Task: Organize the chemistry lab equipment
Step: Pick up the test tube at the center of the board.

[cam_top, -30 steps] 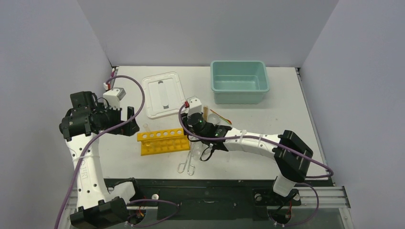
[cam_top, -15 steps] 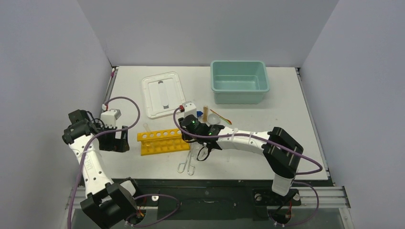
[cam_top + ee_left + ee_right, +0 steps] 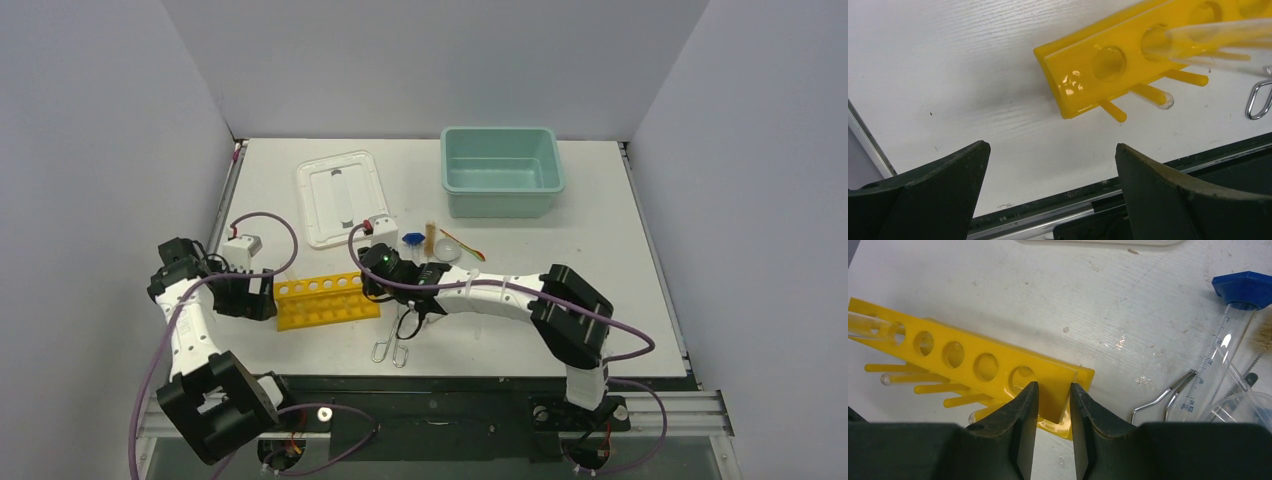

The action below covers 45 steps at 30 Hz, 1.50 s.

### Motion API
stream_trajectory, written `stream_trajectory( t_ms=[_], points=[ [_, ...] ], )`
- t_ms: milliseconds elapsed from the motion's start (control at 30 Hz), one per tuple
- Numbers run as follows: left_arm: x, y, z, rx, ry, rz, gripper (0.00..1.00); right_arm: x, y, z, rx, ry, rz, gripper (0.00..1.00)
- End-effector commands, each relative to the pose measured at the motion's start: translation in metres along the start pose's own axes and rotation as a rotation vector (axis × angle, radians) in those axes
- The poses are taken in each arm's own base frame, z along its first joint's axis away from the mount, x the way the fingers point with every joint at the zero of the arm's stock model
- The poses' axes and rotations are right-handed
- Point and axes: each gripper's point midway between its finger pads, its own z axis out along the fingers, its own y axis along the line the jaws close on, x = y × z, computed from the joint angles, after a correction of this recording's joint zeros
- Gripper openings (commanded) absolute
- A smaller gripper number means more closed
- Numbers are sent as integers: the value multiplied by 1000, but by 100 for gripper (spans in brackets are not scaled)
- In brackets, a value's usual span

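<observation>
The yellow holed rack (image 3: 320, 300) stands on the table in front of the arms, with a clear glass tube (image 3: 1218, 32) through one of its holes. My right gripper (image 3: 1054, 390) is shut on the rack's right end (image 3: 1063, 390), one finger on each face of the top plate. My left gripper (image 3: 1050, 147) hangs open just left of the rack's other end (image 3: 1073, 85), with only bare table between its fingers. Metal loop-handled tongs (image 3: 395, 340) lie near the front edge. A blue-capped vial (image 3: 1243, 287), a brush (image 3: 431, 238) and a round dish (image 3: 450, 247) lie behind the right wrist.
The teal tub (image 3: 500, 170) sits at the back right and the white lid (image 3: 343, 197) at the back left. The table's front edge and black rail (image 3: 1128, 210) run close under the left gripper. The left wall stands near the left arm.
The right gripper has closed on the rack's end and slid the rack leftward. The left arm has dropped low to the table beside the rack's left end, still open.
</observation>
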Motion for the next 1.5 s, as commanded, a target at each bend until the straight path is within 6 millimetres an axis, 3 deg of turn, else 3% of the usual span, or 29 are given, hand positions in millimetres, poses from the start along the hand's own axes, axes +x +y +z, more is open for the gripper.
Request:
stream_trajectory(
  t_ms=[0, 133, 333, 633, 733, 833, 867, 900, 933, 967, 1067, 1167, 1233, 1333, 1467],
  points=[
    [-13, 19, 18, -24, -41, 56, 97, -7, 14, 10, 10, -19, 62, 25],
    [-10, 37, 30, -87, -21, 35, 97, -20, 18, 22, 17, -40, 78, 25],
    [-28, 65, 36, -188, -80, 12, 97, -46, 13, 44, 30, -74, 112, 22],
    [-51, 84, 52, -194, -92, -53, 97, -94, 7, 70, 19, -150, 160, 20],
    [-50, 80, 53, -177, -87, -58, 97, -107, 5, 68, 18, -168, 154, 21],
    [-48, 76, 48, -177, -96, -36, 97, -114, 3, 49, 19, -186, 131, 27],
    [-47, 75, 46, -181, -97, -30, 97, -103, -3, 47, 34, -166, 117, 29],
    [-46, 74, 45, -183, -96, -26, 97, -108, -2, 35, 30, -179, 112, 29],
    [-45, 74, 42, -188, -99, -25, 97, -92, -10, 34, 47, -153, 100, 28],
    [-44, 73, 41, -188, -99, -23, 97, -93, -7, 22, 33, -160, 101, 26],
    [-42, 70, 37, -186, -98, -22, 97, -67, -10, 1, 12, -145, 95, 16],
    [-40, 68, 36, -180, -92, -27, 97, -42, 3, -13, -35, -125, 67, 7],
    [-39, 67, 36, -178, -91, -28, 97, -28, 15, -17, -84, -115, 55, 1],
    [-39, 67, 36, -179, -89, -36, 97, -13, 29, -9, -153, -75, 58, 0],
    [-39, 69, 37, -184, -88, -46, 97, -19, 42, 7, -244, -55, 105, 0]
  ],
)
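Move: From my right hand, the test tube rack's middle is about 12 cm left, 2 cm back and 3 cm lower; my fingertips are at its right end. The blue-footed cylinder lies some 11 cm right and 7 cm ahead, the tongs about 6 cm right and 6 cm back. From my left hand, the rack's middle is roughly 15 cm right, 4 cm ahead and 3 cm lower, with a test tube standing in it 9 cm right and 3 cm ahead. I bring my open left hand down about 5 cm while moving it forward and left, its right finger coming up against the rack's front left part, then ease up 2 cm. Meanwhile my right hand sweeps some 10 cm forward and 4 cm left from the rack's right end, doubles back to just behind where it began, and shuts its fingers on nothing. ##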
